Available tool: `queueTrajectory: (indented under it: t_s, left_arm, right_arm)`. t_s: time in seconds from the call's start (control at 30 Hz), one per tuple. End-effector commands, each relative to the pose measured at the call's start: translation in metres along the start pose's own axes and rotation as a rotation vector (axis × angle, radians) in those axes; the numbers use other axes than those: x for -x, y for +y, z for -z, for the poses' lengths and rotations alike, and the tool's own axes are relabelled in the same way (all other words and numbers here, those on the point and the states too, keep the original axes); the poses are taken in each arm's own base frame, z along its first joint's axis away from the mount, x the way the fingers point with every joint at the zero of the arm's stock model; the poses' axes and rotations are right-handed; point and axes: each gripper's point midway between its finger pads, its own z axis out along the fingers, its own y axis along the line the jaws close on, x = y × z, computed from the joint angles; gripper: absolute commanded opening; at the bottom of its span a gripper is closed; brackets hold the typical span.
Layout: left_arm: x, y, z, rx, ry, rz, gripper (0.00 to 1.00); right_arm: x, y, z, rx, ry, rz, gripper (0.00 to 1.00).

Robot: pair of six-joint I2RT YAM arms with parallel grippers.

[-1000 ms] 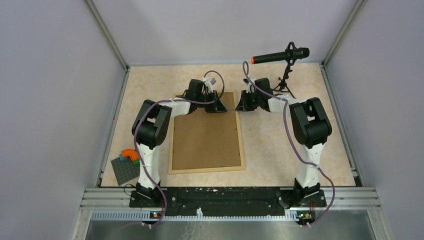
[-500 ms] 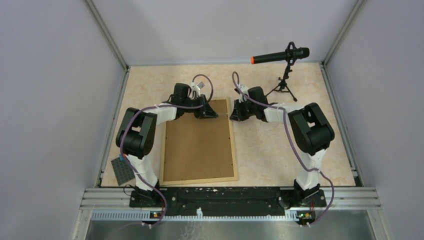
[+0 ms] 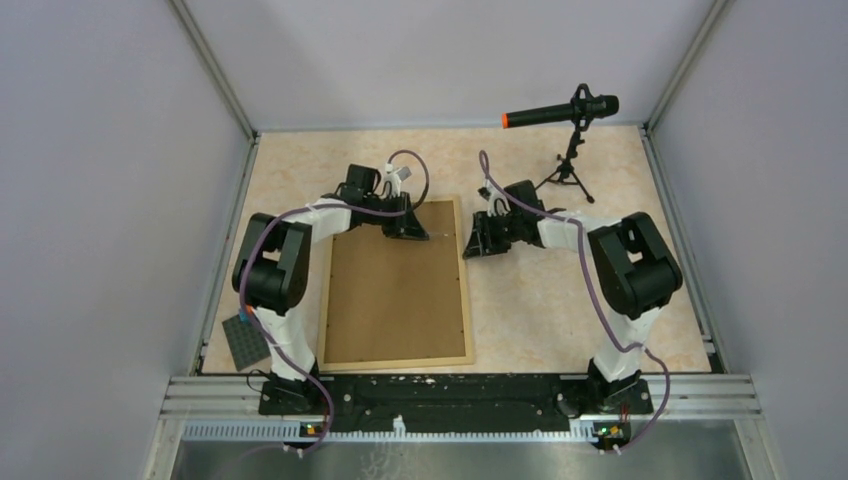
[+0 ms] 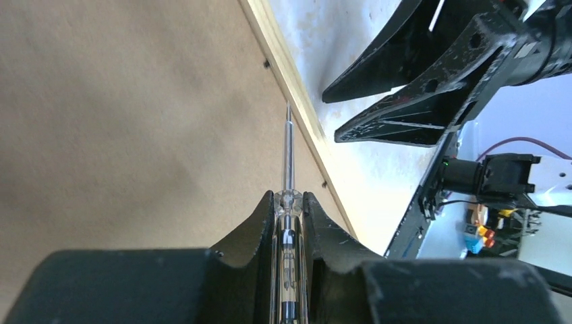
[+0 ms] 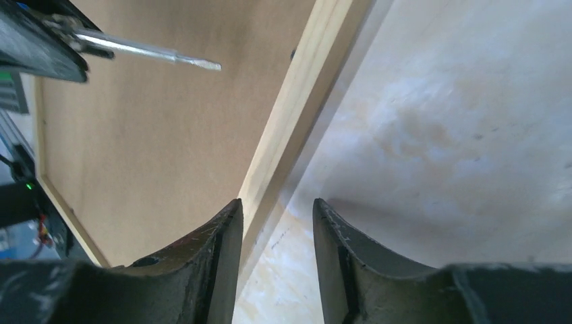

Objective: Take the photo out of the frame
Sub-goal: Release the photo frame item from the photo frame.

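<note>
The frame (image 3: pixel 468 290) lies face down on the table, its brown backing board (image 3: pixel 395 295) up inside the light-wood rim. The photo is hidden under the board. My left gripper (image 3: pixel 410 228) hovers over the frame's far right corner, shut on a clear-handled screwdriver (image 4: pixel 289 155). Its metal tip points at the board close to the wood rim (image 4: pixel 297 101). My right gripper (image 3: pixel 476 245) stands open just beside the frame's right edge (image 5: pixel 303 94), nothing between its fingers (image 5: pixel 222 236). The screwdriver's tip (image 5: pixel 195 64) shows at the upper left of the right wrist view.
A microphone (image 3: pixel 560 110) on a small tripod stands at the back right. A dark grey studded baseplate (image 3: pixel 245 340) lies at the near left, partly behind my left arm. Enclosure walls bound the table on three sides.
The frame has slid to the left, and my left arm moved left with it. My right gripper has opened and drawn a little nearer along the frame's right edge.
</note>
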Motion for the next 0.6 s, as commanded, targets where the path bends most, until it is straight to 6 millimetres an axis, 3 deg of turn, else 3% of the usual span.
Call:
queueTrajectory:
  t_s: [0.0, 0.13, 0.27, 0.57]
  left_arm:
    - [0.013, 0.004, -0.004, -0.009, 0.018, -0.076, 0.0]
    - [0.018, 0.014, -0.013, 0.002, 0.032, -0.079, 0.0]
    - [0.025, 0.017, -0.019, -0.006, 0.033, -0.087, 0.0]
    - [0.021, 0.023, -0.032, -0.025, 0.061, -0.082, 0.0]
  right_arm:
    - [0.041, 0.004, 0.003, 0.008, -0.051, -0.065, 0.43]
    - [0.063, 0.001, -0.007, 0.005, -0.069, -0.075, 0.43]
    - [0.073, -0.002, -0.019, 0.003, -0.067, -0.102, 0.42]
    - [0.061, -0.021, -0.04, -0.127, -0.027, -0.182, 0.4]
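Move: The black tab at the inner edge of the frame's right rail lies about 4 cm ahead of the left hand, 9 cm to its right and 6 cm below; the held screwdriver's tip is some 2 cm ahead, 7 cm right and 4 cm below. A second tab sits roughly 14 cm behind the first, and the frame's far right corner about 10 cm ahead of it. From the right hand, the first tab is some 7 cm ahead, 3 cm left and 1 cm below. The left hand, still gripping the screwdriver, reaches about 3 cm forward while sinking a little over 2 cm and edging slightly right, which brings the tip down beside the black tab at the foot of the right rail, its fingers keeping their hold. The right hand, already open, travels some 6.5 cm forward and a little left along that rail, rising about 2 cm and then coming down again to hover close over the rail beside the tab, fingers staying open. ##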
